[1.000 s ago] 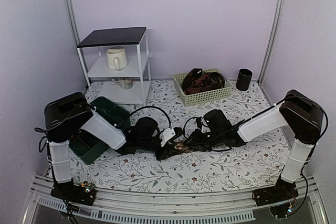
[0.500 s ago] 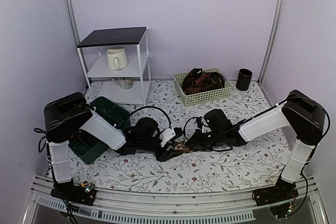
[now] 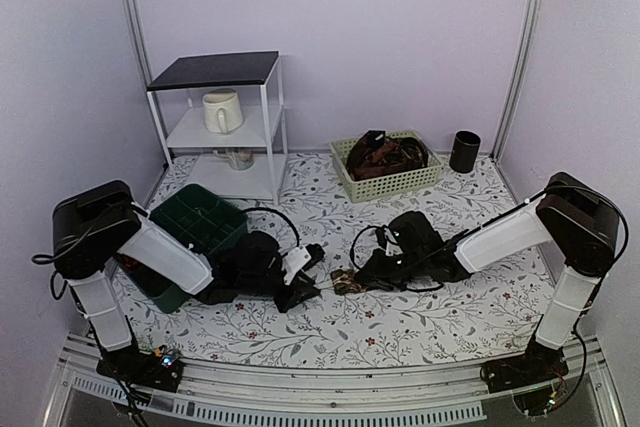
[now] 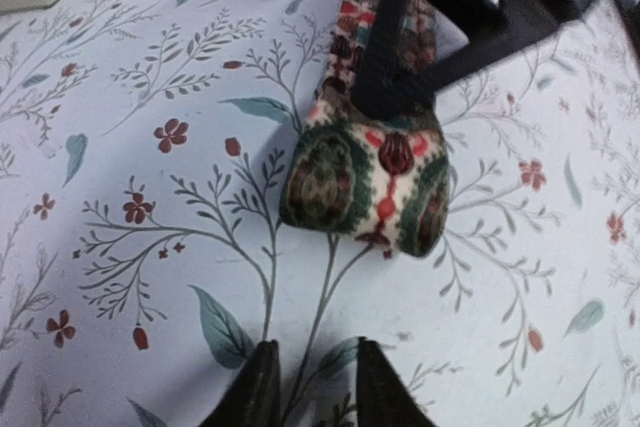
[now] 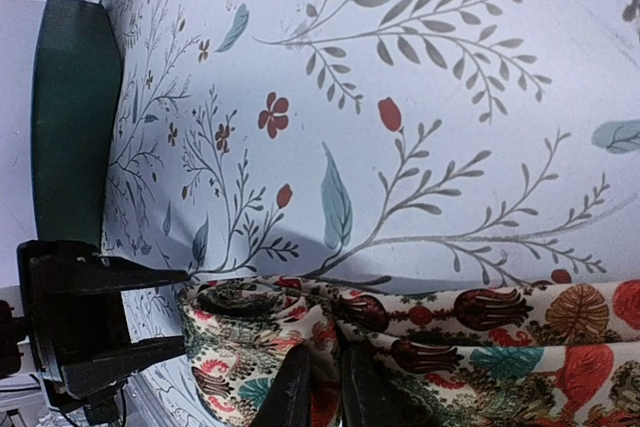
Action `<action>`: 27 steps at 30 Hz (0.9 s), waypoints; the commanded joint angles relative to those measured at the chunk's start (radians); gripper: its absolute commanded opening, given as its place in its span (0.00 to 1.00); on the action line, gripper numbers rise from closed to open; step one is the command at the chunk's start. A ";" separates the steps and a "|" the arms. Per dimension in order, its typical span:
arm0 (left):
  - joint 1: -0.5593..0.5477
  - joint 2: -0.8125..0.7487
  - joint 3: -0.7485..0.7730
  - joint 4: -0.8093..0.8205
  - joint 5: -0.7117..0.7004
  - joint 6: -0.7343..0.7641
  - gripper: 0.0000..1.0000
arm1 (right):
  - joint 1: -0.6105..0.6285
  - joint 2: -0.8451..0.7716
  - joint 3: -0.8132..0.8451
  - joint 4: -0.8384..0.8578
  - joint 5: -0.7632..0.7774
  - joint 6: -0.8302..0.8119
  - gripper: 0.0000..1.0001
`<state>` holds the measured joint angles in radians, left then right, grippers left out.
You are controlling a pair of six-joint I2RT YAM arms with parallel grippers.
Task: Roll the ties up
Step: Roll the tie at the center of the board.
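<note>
A patterned tie [image 3: 346,281] lies mid-table, its near end folded into a short, thick roll [image 4: 365,187]. My right gripper [image 3: 364,275] comes in from the right, shut on a fold of the tie [image 5: 450,347]; its fingertips [image 5: 295,387] pinch the cloth close to the roll. My left gripper [image 4: 315,372] hangs open and empty a short way left of the roll, not touching it, and also shows as a black shape [image 5: 90,317] in the right wrist view. More ties [image 3: 385,154] are heaped in the basket at the back.
A pale green basket [image 3: 390,185] stands at the back centre, with a black cup [image 3: 464,150] to its right. A dark green bin [image 3: 195,222] sits by the left arm. A white shelf [image 3: 215,132] holding a mug [image 3: 222,111] stands at the back left.
My left arm has drawn back to the left, and its gripper has come away from the tie's rolled end. The right gripper has stayed on the tie.
</note>
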<state>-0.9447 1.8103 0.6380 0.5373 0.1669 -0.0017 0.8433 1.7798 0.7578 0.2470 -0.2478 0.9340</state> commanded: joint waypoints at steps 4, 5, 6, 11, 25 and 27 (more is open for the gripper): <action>-0.014 0.033 -0.010 0.055 -0.020 -0.116 0.05 | 0.007 -0.007 -0.022 -0.038 0.031 0.008 0.14; -0.015 0.046 -0.001 0.065 -0.012 -0.116 0.03 | 0.007 -0.011 -0.022 -0.038 0.033 0.008 0.14; -0.017 0.058 0.009 0.075 -0.002 -0.117 0.01 | 0.007 -0.015 -0.023 -0.038 0.037 0.008 0.15; -0.024 0.119 0.067 0.118 0.064 -0.131 0.00 | 0.008 -0.018 -0.012 -0.037 0.041 -0.003 0.16; -0.054 0.185 0.169 0.128 0.117 -0.156 0.00 | 0.007 -0.029 -0.034 -0.028 0.060 -0.016 0.16; -0.054 0.185 0.183 0.119 0.103 -0.147 0.00 | 0.007 -0.033 -0.037 -0.025 0.070 -0.026 0.16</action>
<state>-0.9821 1.9865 0.7753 0.6430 0.2653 -0.1478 0.8436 1.7790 0.7483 0.2584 -0.2119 0.9344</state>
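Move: The rolled end of the tie lies about 7 cm to the right of the left hand, 1 cm farther out and about 1 cm lower. The tie's unrolled tail runs on under the right arm, its middle some 17 cm right of the left hand and 2 cm ahead. The green organizer stands roughly 25 cm left and 12 cm ahead. For the right hand, which already has the tie between its fingers, the roll's middle is about 3 cm left, level. Shut fingertips of the left hand come up against the free left side of the roll: from part open, they close fully as the hand sinks about 1 cm, then it slides level to the right some 5 to 6 cm, tilting only slightly. The right hand keeps its pinch just behind the roll, practically in place. ##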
